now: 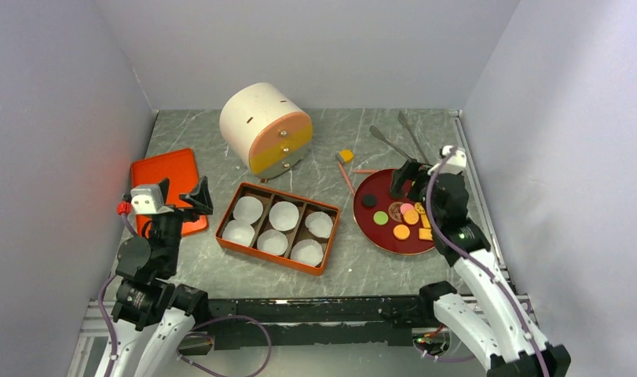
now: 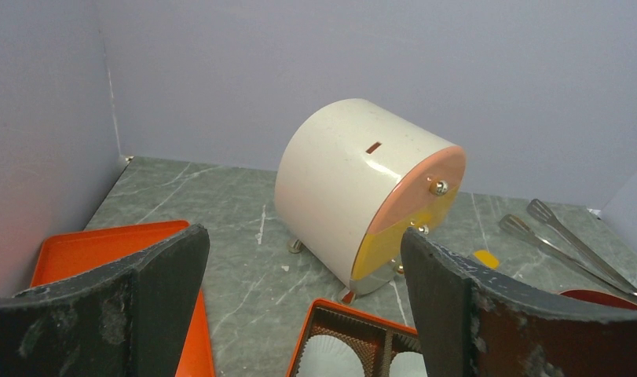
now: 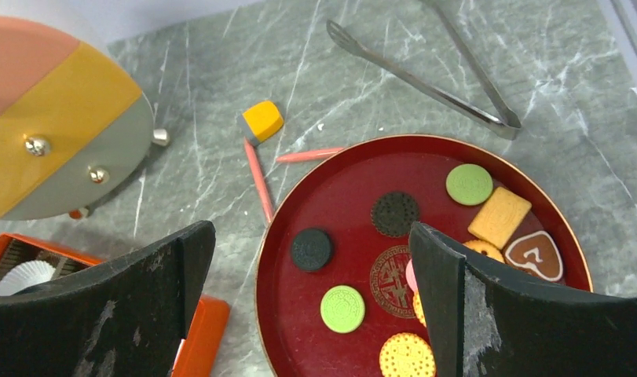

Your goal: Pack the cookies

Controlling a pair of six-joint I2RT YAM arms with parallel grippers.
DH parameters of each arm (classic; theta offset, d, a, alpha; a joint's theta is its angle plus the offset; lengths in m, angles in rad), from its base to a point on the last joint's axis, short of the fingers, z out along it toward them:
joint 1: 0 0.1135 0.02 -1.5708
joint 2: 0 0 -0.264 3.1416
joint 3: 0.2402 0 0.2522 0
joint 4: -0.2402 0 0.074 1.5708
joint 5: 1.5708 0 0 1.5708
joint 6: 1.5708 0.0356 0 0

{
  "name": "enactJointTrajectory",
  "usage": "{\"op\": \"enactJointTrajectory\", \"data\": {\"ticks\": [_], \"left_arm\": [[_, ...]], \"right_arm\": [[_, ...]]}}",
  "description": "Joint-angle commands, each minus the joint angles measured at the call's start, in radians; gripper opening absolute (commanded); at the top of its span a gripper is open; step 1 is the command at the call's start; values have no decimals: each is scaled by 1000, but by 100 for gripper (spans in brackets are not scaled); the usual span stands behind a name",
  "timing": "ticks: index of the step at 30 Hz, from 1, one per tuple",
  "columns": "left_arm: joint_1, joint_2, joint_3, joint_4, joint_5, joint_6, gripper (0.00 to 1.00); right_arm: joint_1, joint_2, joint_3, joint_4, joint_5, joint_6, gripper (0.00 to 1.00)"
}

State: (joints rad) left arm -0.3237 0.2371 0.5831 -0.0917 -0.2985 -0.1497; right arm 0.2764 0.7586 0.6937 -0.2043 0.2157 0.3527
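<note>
The cookies (image 1: pixel 401 218) lie flat on a round red plate (image 1: pixel 365 222) at the right. The right wrist view shows a black one (image 3: pixel 310 249), two green ones (image 3: pixel 342 308), a dark scalloped one (image 3: pixel 394 213), a yellow square (image 3: pixel 499 217) and a brown heart (image 3: pixel 534 255). My right gripper (image 1: pixel 410 182) (image 3: pixel 311 229) hangs open above the plate's far-left part, holding nothing. An orange box (image 1: pixel 225 224) with white paper cups (image 1: pixel 283 215) sits mid-table. My left gripper (image 1: pixel 183 192) (image 2: pixel 303 236) stands open and empty left of the box.
A white cylinder with a pink and yellow face (image 1: pixel 264 129) lies behind the box. An orange lid (image 1: pixel 170 174) is at the far left under the left arm. Metal tongs (image 1: pixel 397 140), a small orange-yellow block (image 1: pixel 345 155) and pink sticks (image 1: pixel 345 177) lie behind the plate.
</note>
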Motion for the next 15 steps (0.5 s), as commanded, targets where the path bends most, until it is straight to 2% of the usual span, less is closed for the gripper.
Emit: {"op": "enactJointTrajectory", "data": {"ticks": [1,9,15], "left_arm": [[-16,-20,27,7,-7,3,97],[-34,-30,24,14,-4,17,97],[-60,-28,23,18,1,29,97]], "right_arm": [[0,148,127,16,-68,-61,100],[-103,456,249,64,-186,-67,100],[-167,660,345,138,-211,-94,100]]}}
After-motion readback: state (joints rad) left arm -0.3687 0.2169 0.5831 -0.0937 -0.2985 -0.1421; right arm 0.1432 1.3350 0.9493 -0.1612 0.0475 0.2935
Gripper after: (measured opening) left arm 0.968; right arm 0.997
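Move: The right hand, open and empty, hangs about 22 cm above the round red tray. The green cookie at its far side lies some 14 cm ahead and 8 cm to the right. The rear dark cookie is about 12 cm ahead and 1 cm right, the rectangular cookie 10 cm ahead and 10 cm right, the tongs' hinge end 24 cm ahead and 13 cm right. From the left hand that green cookie is roughly 25 cm ahead, 61 cm right and 32 cm below. With its fingers kept wide open, the right hand sweeps forward about 9.5 cm over the tray towards the green cookie at the far side, sinking some 6.5 cm on the way, gently at first and then more steeply. It swings a little left before coming back right onto its starting line, while the wrist tips the fingers down by about 15 degrees; it is still travelling forward and down at the end, clear of the cookies. ##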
